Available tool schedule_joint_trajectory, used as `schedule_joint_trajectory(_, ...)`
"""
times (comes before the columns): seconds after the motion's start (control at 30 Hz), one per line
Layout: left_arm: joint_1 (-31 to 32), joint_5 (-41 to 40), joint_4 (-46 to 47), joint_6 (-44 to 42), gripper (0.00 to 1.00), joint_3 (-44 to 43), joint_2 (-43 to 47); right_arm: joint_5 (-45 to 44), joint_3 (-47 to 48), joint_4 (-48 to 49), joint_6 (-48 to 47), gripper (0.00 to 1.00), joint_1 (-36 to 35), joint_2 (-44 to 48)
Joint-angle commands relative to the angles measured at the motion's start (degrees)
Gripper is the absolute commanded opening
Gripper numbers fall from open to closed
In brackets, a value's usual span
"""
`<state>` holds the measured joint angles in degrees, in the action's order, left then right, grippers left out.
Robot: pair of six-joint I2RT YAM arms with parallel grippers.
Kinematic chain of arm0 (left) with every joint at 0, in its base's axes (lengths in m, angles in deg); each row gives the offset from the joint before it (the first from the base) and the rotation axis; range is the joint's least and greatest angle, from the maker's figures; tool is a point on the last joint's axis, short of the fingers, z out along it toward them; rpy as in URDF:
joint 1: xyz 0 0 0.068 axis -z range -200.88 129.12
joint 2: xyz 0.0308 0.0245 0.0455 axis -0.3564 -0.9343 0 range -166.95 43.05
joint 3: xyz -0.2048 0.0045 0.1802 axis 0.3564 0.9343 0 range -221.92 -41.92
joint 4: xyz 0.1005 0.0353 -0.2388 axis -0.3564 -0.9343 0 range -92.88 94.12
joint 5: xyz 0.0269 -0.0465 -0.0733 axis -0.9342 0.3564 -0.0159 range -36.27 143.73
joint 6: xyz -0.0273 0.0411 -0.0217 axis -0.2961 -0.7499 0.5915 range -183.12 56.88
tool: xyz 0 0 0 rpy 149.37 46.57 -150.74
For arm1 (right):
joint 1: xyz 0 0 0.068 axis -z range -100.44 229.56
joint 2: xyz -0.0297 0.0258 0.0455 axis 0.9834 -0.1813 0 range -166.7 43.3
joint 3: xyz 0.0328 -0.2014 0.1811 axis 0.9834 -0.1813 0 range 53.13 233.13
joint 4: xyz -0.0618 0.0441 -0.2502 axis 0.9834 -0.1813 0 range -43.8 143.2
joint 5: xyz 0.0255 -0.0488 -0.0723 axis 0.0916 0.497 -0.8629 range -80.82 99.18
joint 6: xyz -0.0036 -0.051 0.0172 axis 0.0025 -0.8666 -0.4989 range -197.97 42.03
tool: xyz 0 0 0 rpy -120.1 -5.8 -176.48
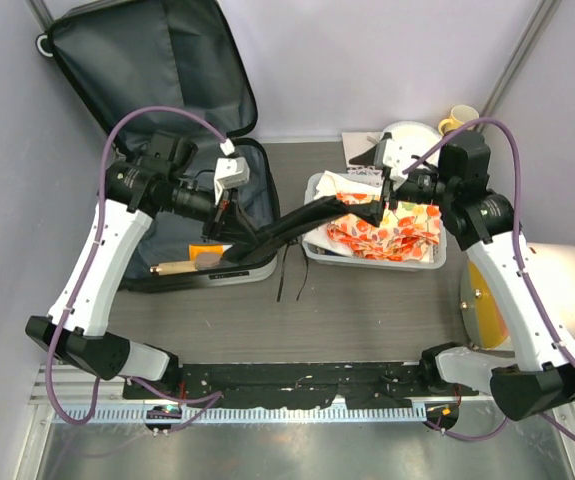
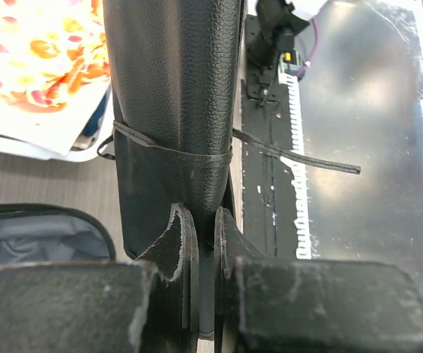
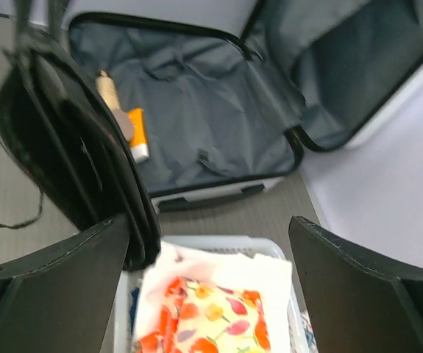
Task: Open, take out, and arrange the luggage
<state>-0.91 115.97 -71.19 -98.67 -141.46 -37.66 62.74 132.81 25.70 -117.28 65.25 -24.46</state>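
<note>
The luggage (image 1: 182, 130) lies open at the back left, its lid leaning on the wall and its grey lining (image 3: 196, 110) showing. My left gripper (image 1: 235, 228) is shut on the edge of a black leather pouch (image 2: 174, 95) with a thin strap around it. It holds the pouch out over the table, toward the white basket (image 1: 317, 245). My right gripper (image 3: 211, 287) stands wide open above the basket, with nothing between its fingers. The pouch's far end (image 3: 71, 147) is just beside the right gripper's left finger (image 3: 49, 279).
The basket rim (image 3: 218, 244) frames a folded floral cloth (image 1: 387, 228). An orange packet (image 3: 137, 140) and a beige bottle (image 3: 112, 95) lie in the luggage. A yellow mug (image 1: 459, 117) stands back right, and a white dome (image 1: 567, 290) with a yellow disc (image 1: 487, 310) lies at the right.
</note>
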Motion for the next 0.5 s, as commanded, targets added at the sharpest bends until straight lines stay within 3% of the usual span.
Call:
schedule_joint_trajectory(0.0, 2.0, 5.4, -2.8, -5.0, 0.0, -2.4, 1.3, 3.3, 0.0, -1.5, 0.0, 0.95, -5.2, 4.0)
schedule_joint_trajectory(0.2, 2.6, 4.7, -2.5, -5.0, 0.0, -2.5, 0.7, 0.3, 1.4, -11.2, -8.1, 0.95, -8.5, 4.4)
schedule_joint_trajectory(0.47, 1.0, -0.2, 1.2, -6.3, 0.0, 3.1, 3.0, -14.9, 1.7, -24.8, -15.6, 0.95, -8.4, 7.1)
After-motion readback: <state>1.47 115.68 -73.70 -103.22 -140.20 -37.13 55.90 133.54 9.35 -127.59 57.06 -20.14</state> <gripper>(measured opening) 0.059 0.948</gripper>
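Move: The left hand already pinches one end of the black leather bundle. Its free end sticks out about 19 cm to that hand's right, 4 cm ahead and roughly level. From the open right hand, that free end is only about 4 cm back, 1 cm left and 2 cm lower. The white basket's middle is some 8 cm to the right hand's right, 1 cm ahead and 33 cm below. Still gripping its end of the black bundle, the left hand eases back barely 2 cm. The right hand, fingers wide open and pointing left, keeps close beside the bundle's free end; it draws back about 5 cm, slightly left, first rising a little, then sinking some 3 cm with its left side tipping down about 10 degrees. No grip is taken, and whether a finger touches the bundle can't be seen. ##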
